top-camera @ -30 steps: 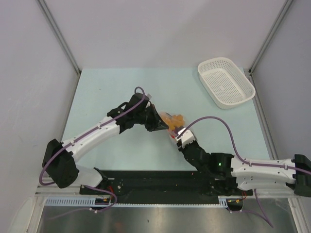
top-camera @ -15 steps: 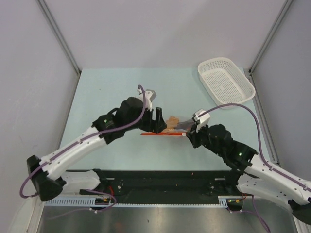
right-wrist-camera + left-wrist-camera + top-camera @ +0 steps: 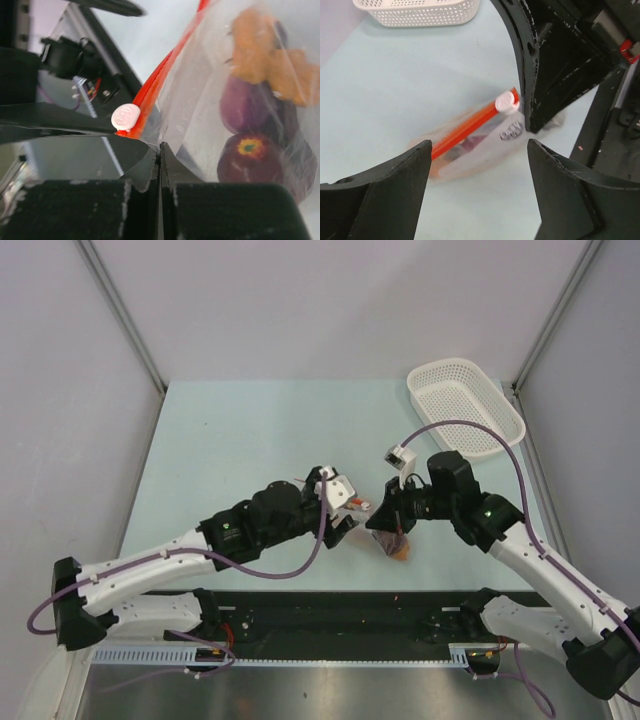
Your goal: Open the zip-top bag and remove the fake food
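Observation:
The clear zip-top bag (image 3: pixel 200 100) hangs from my right gripper (image 3: pixel 160 147), which is shut on the plastic just below the red-orange zip strip (image 3: pixel 155 82). The white slider tab (image 3: pixel 125 117) sits right beside those fingers. Inside the bag lies the fake food: orange chunks (image 3: pixel 260 50), a purple bulb (image 3: pixel 242 107) and a dark maroon piece (image 3: pixel 250 155). In the top view the bag (image 3: pixel 392 540) dangles near the table's front edge under the right gripper (image 3: pixel 378 523). My left gripper (image 3: pixel 479 150) stands open, facing the bag (image 3: pixel 470 150) without touching it.
A white perforated basket (image 3: pixel 465 410) stands at the back right corner; it also shows at the top of the left wrist view as the basket (image 3: pixel 420 12). The black base rail (image 3: pixel 330 615) runs just in front of the bag.
My left gripper opened and let go of the bag, then rose a little and turned. My right gripper shut on the bag near the slider and lifted it higher.

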{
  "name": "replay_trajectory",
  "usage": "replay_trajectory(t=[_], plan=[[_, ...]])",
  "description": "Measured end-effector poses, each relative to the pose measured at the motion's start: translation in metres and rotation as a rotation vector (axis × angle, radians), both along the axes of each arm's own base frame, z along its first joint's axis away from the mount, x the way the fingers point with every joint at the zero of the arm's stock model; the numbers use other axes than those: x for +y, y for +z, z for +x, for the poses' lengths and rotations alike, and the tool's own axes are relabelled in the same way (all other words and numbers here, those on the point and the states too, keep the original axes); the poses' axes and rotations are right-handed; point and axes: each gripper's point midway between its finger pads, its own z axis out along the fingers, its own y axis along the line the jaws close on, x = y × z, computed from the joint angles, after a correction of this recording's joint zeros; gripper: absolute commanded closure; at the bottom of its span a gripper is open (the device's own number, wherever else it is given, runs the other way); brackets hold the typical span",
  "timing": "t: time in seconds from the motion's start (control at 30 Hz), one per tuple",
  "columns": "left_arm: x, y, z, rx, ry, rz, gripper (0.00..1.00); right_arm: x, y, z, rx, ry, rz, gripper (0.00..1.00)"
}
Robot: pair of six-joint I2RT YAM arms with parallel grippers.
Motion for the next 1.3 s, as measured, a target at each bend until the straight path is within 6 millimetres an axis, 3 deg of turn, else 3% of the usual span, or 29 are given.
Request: replay_trajectory(t=[0.2, 0.37, 0.43, 0.7, 0.87, 0.9, 1.0, 1.1, 1.3], plan=[[-0.018, -0.017, 0.013, -0.084, -0.021, 0.081, 0.24, 0.006, 0.010, -0.015, 0.058, 0.091, 0.052, 1.00], [-0.024, -0.027, 0.020, -0.115, -0.036, 0.128, 0.50, 0.003, 0.007, -0.021, 0.082, 0.115, 0.045, 1.00], [-0.025, -0.026, 0.020, -0.119, -0.049, 0.127, 0.54, 0.000, 0.005, -0.023, 0.083, 0.120, 0.037, 1.00], [-0.026, -0.016, 0.020, -0.083, -0.138, 0.105, 0.47, -0.014, 0.005, -0.031, 0.002, 0.174, -0.012, 1.00], [-0.038, -0.007, 0.006, -0.030, -0.270, 0.066, 0.49, -0.016, 0.012, -0.030, -0.057, 0.205, -0.026, 1.00], [-0.040, -0.007, 0.004, -0.012, -0.291, 0.064, 0.52, -0.017, 0.013, -0.029, -0.068, 0.212, -0.030, 1.00], [-0.049, -0.011, -0.002, 0.059, -0.363, 0.059, 0.86, -0.017, 0.014, -0.028, -0.090, 0.226, -0.039, 1.00], [-0.053, -0.018, -0.002, 0.127, -0.399, 0.069, 1.00, -0.018, 0.012, -0.027, -0.101, 0.235, -0.051, 1.00], [-0.042, -0.016, 0.005, 0.155, -0.360, 0.069, 1.00, -0.026, 0.009, -0.020, -0.118, 0.187, -0.086, 1.00]])
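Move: The zip-top bag hangs from the right fingers. The red zip strip, where the left fingers will next shut on it, lies about 3 cm to the left hand's right, 1 cm ahead and 2 cm below. The zip's slider is about 5 cm right of that hand, level fore and aft and 2 cm lower; the right fingertips are some 6 cm right, 2 cm back, 3 cm lower. From the right hand, that strip spot is 3 cm left, 3 cm ahead and 1 cm higher. The zip strip beside the slider gets pinched by the left hand, which comes in half open, dips and edges forward, then works to the right about 5 cm with a clockwise turn of some 20 degrees, shuts fully and eases back left. Meanwhile the right hand keeps its pinch on the bag and carries it about 3 cm back and to the right, turning slightly counter-clockwise. ##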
